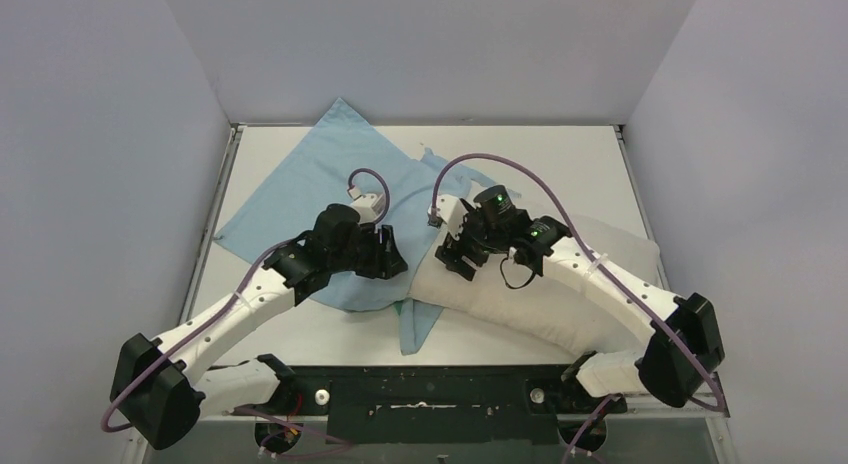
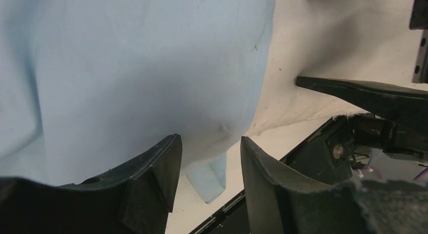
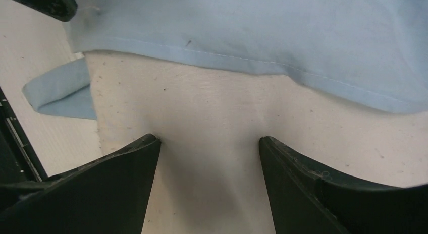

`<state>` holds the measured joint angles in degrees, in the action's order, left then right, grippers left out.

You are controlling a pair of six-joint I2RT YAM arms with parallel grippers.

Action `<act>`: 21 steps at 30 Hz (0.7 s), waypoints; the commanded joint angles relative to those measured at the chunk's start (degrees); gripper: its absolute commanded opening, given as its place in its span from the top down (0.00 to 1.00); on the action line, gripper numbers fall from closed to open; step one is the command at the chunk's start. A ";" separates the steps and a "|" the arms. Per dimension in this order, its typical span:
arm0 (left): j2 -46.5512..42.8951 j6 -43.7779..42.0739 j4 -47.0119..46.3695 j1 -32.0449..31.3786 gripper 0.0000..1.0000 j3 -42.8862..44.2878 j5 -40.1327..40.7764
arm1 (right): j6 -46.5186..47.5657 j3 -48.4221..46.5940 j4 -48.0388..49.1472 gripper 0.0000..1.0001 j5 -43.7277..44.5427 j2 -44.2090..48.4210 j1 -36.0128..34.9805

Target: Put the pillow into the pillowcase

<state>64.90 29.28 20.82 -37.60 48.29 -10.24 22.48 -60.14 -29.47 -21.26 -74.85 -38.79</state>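
Note:
The light blue pillowcase (image 1: 310,184) lies spread over the table's back left. Its right edge drapes over the left end of the off-white pillow (image 1: 490,299), which stretches to the right. My left gripper (image 1: 395,254) hovers open at that edge, and the left wrist view shows the pillowcase (image 2: 126,67) just beyond the empty left gripper (image 2: 209,143), with the pillow (image 2: 328,42) to its right. My right gripper (image 1: 455,259) is open too. In the right wrist view the right gripper (image 3: 207,140) rests its tips on the pillow (image 3: 212,108), below the pillowcase hem (image 3: 277,27).
A folded blue flap (image 1: 420,324) of cloth sticks out toward the black front rail (image 1: 430,394). Bare white table (image 1: 560,164) lies behind the pillow. Grey walls close in on the left, back and right. Purple cables loop above both wrists.

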 commanded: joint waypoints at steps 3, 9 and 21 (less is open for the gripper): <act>-0.59 1.36 -8.35 -3.12 0.51 -1.39 3.13 | -1.17 0.22 6.97 0.48 8.91 -5.76 -2.71; 6.06 -2.05 -13.15 -3.53 0.54 -0.57 8.53 | -13.25 -1.13 17.54 1.00 13.39 -6.78 -2.86; 1.85 -2.79 -14.13 -4.07 1.00 8.86 6.64 | -28.34 1.64 33.56 1.00 22.95 -6.04 -2.70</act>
<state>72.18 25.23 12.62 -41.06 51.62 0.01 0.58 -58.13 -9.47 -3.73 -81.43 -41.23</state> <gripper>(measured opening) 0.010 0.056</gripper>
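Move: The lower part of the pillowcase's hem, which my left hand goes for, lies about 3 cm ahead, 2 cm to the right and 4 cm below that hand. The patch of pillow for my right hand is almost under it: some 3 cm down, 1 cm ahead and 1 cm to its left, with the hem about 6 cm to the left of that hand, level with it. From my left hand, the loose flap of the case hangs 13 cm back and 4 cm to the right, about 10 cm lower. I dip my right hand about 3 cm onto the pillow, pinch a fold of its cover, then draw it about 5 cm forward and slightly left and up, turning the hand some 25 degrees clockwise. My left hand eases right, goes forward and down some 4 cm, shuts on the pillowcase's hem, then lifts it about 4 cm, still edging forward. ##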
